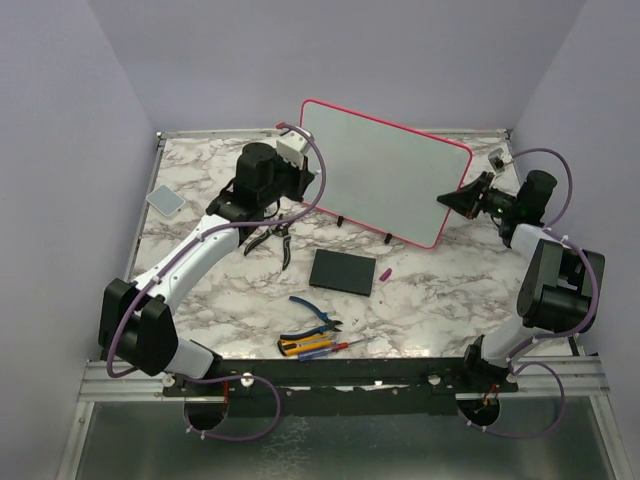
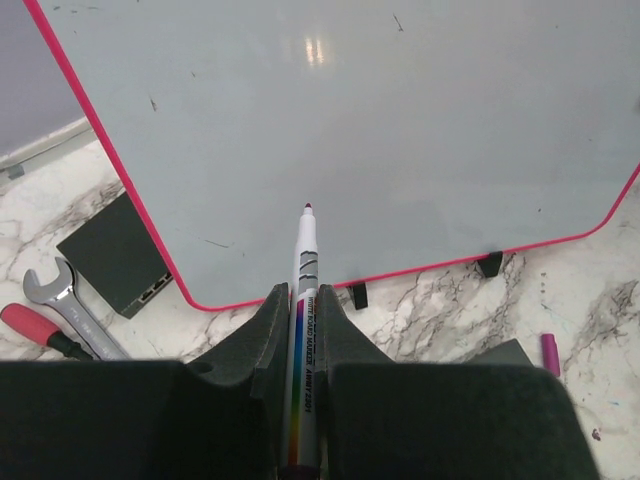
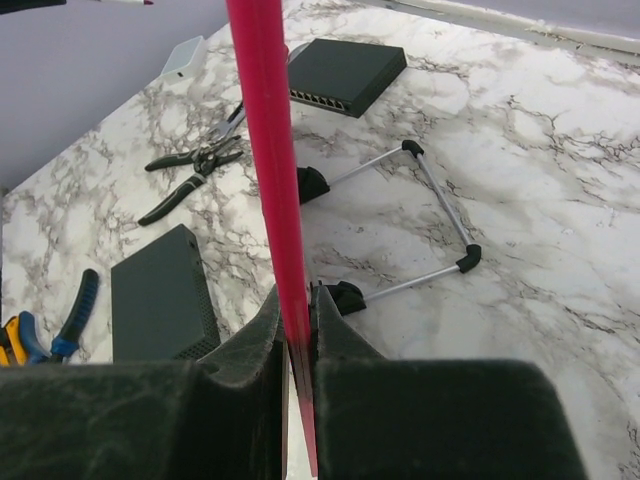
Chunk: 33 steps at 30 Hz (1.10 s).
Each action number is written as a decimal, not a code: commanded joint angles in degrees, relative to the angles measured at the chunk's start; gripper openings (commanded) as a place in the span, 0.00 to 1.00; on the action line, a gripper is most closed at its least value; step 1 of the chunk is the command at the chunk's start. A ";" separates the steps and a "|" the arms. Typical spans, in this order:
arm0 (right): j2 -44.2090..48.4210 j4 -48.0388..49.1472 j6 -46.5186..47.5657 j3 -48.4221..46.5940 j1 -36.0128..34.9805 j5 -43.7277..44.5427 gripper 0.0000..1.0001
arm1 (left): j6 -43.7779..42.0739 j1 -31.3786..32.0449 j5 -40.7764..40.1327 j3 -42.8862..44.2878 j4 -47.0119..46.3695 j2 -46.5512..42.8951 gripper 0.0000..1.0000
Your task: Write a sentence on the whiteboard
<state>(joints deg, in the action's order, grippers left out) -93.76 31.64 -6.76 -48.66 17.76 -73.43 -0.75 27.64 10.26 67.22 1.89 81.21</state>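
Observation:
The whiteboard [image 1: 385, 170], a pale board with a pink-red frame, stands tilted on small black feet at the back of the table. My left gripper [image 1: 298, 165] is at its upper left corner, shut on a whiteboard marker [image 2: 305, 265]. The marker's red tip points at the board's face [image 2: 380, 130], close to it; I cannot tell whether it touches. My right gripper [image 1: 452, 197] is shut on the board's right edge, with the red frame [image 3: 265, 120] running up between its jaws. The sentence is not in view: the face shows only small specks.
A flat black box [image 1: 343, 271] lies in front of the board, with a pink marker cap [image 1: 386, 272] beside it. Pliers [image 1: 270, 238], blue-handled cutters [image 1: 315, 312] and screwdrivers [image 1: 320, 346] lie nearer. A grey pad [image 1: 165, 199] sits far left. The board's wire stand [image 3: 430, 220] rests behind it.

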 commanded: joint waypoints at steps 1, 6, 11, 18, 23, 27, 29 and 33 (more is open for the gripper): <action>-0.66 -5.71 7.79 1.37 0.21 3.48 0.01 | -1.68 -0.69 3.21 1.80 -4.28 1.19 0.00; -1.47 -9.67 11.08 1.49 0.17 4.57 0.01 | -2.49 -1.40 3.84 0.89 -6.26 2.04 0.00; -0.87 -9.47 11.09 2.16 0.18 5.25 0.01 | -1.39 -2.92 3.90 1.74 -8.34 3.51 0.00; -0.31 -9.23 10.72 2.30 0.18 5.56 0.01 | -0.99 -3.03 0.73 2.40 -12.51 5.37 0.00; -0.06 -9.05 10.46 2.35 0.18 5.57 0.00 | 0.55 -2.95 -0.36 2.58 -17.50 6.54 0.00; -0.02 -9.01 10.20 2.23 0.20 5.57 0.01 | 0.53 -2.97 -1.97 2.36 -19.33 6.92 0.00; -0.01 -9.03 10.13 2.17 0.19 5.64 0.01 | 0.54 -3.09 -2.78 2.09 -20.11 7.03 0.00; 0.15 -9.04 10.10 2.17 0.18 5.70 0.01 | 1.25 -3.44 -3.75 1.68 -22.37 7.78 0.00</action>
<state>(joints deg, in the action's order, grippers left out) -93.06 26.50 0.03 -48.53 18.02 -74.19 -0.67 24.71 8.99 67.81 -15.86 87.57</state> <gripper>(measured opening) 0.080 0.113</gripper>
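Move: The upper-left writing area of the whiteboard lies about 17 cm ahead of the left hand, 7 cm to its right and just 2 cm lower. Down on the table, roughly 25 cm below that hand, the dark network box is some 18 cm ahead and 10 cm left, and the black pliers are 4 cm back and 7 cm left. From the right hand, shut on the board's right edge, that area is about 30 cm left, 14 cm ahead and 6 cm higher. The left hand, its marker still gripped, carries the red tip about 5 cm forward towards the upper-left part of the whiteboard, first nearly level and then climbing some 3 cm, while the wrist tips the marker up by about 10 degrees from its slight downward slant. The right hand keeps its pinch on the board's right edge and stays in place, apart from settling by less than a centimetre early on. ##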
